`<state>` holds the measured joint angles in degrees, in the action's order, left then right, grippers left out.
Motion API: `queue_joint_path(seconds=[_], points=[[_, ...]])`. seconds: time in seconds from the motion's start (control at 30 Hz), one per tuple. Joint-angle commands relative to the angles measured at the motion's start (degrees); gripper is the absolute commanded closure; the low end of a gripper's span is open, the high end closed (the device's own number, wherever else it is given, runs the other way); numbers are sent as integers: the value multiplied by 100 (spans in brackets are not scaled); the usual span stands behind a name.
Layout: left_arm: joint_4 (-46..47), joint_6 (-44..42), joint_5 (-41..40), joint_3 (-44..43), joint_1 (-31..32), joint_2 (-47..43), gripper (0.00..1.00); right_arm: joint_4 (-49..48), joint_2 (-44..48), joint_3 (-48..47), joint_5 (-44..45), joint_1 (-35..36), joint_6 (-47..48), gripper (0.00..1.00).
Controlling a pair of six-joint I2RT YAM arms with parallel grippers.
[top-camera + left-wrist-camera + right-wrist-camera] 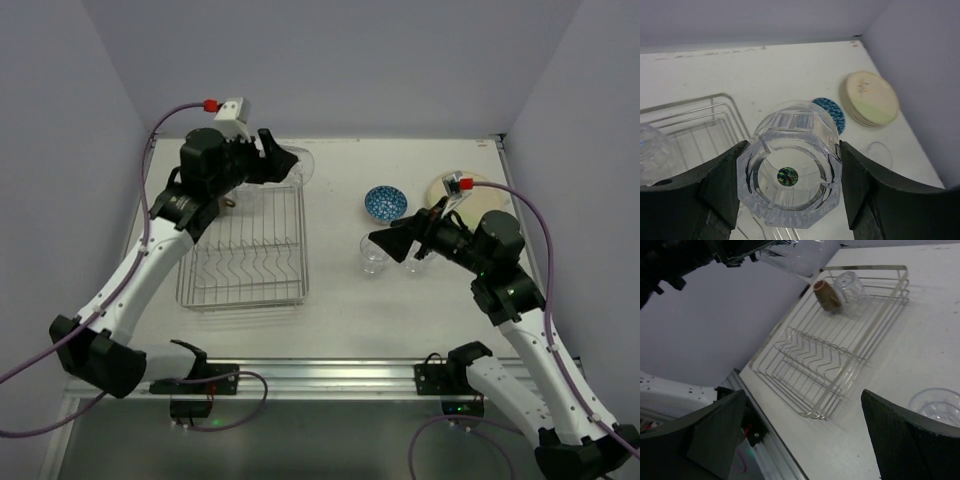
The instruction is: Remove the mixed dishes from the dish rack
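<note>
My left gripper (284,160) is shut on a clear glass (790,172), held by its faceted base above the far right corner of the dish rack (243,248). In the rack's far end stand a small brown mug (826,295) and another clear glass (850,285), both upside down. Right of the rack, a blue-patterned bowl (385,203) and a stack of cream plates (870,98) sit on the table. My right gripper (386,242) hangs open with nothing in it beside two clear glasses (374,256) standing on the table.
The rack's near half holds only bare prongs (815,357). A metal rail (330,378) runs along the table's near edge by the arm bases. Walls close in the table at the back and both sides.
</note>
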<state>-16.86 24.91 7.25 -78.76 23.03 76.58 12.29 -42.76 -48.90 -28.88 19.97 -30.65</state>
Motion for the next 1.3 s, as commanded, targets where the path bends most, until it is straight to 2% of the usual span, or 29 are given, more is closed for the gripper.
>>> queue_joint_path(seconds=[0.0,0.03,0.2,0.3,0.43,0.6,0.67,0.9,0.97,1.0,1.17,1.23,1.27], points=[[1693,741,1644,589,18,-659,100,-1769,-135,153,-1449,16,-845,1],[2287,874,1918,895,18,-740,100,-1974,-266,153,-1601,16,-1089,1],[3565,1909,3569,1424,26,-846,100,-3274,-680,206,-2050,69,-1776,2],[4558,2612,4055,1827,26,-899,100,-3882,-882,215,-2200,139,-2128,3],[5463,3178,4338,2136,131,-925,100,-4428,-1102,162,-2253,227,-2418,3],[5755,3424,4461,2365,299,-881,100,-5192,-1523,118,-2262,323,-2761,6],[5940,3512,4435,2506,325,-881,100,-5455,-1647,83,-2192,429,-2902,10],[6063,3442,4303,2717,325,-951,100,-5738,-1894,21,-1613,754,-3122,49],[6072,3416,4242,2769,325,-978,100,-5843,-1946,21,-1550,807,-3218,50],[6081,3398,4215,2796,325,-1021,100,-5896,-1964,30,-1533,859,-3262,59],[6019,3293,4057,2831,334,-1092,100,-6344,-2078,136,-1453,956,-3588,72],[6019,3293,4039,2840,334,-1092,100,-6371,-2113,83,-1515,974,-3623,87],[6019,3293,4039,2840,334,-1101,100,-6345,-2122,57,-1558,974,-3623,91]])
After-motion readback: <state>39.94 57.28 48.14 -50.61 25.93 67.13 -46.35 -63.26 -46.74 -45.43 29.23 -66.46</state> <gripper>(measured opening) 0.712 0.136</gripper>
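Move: The left hand already holds the clear glass, its mouth pointing away from the fingers; the open right gripper it is brought to waits about 16 cm back, 24 cm to the right and 2 cm lower. From the right hand, that glass is roughly 19 cm ahead and 22 cm left, about level. The nearer standing glass lies 12 cm straight ahead of the right hand and the blue bowl 31 cm ahead, 5 cm right, both nearly 30 cm below. The right fingers close from wide open to nearly shut on the wall of the held glass at its rim, pinching it while the left fingers keep their hold. To meet there, the left hand first swings back about 15 cm, right and a little up, turning some 45 degrees clockwise, then holds nearly still; the right comes left and up, about 9 cm each, turning counter-clockwise. ##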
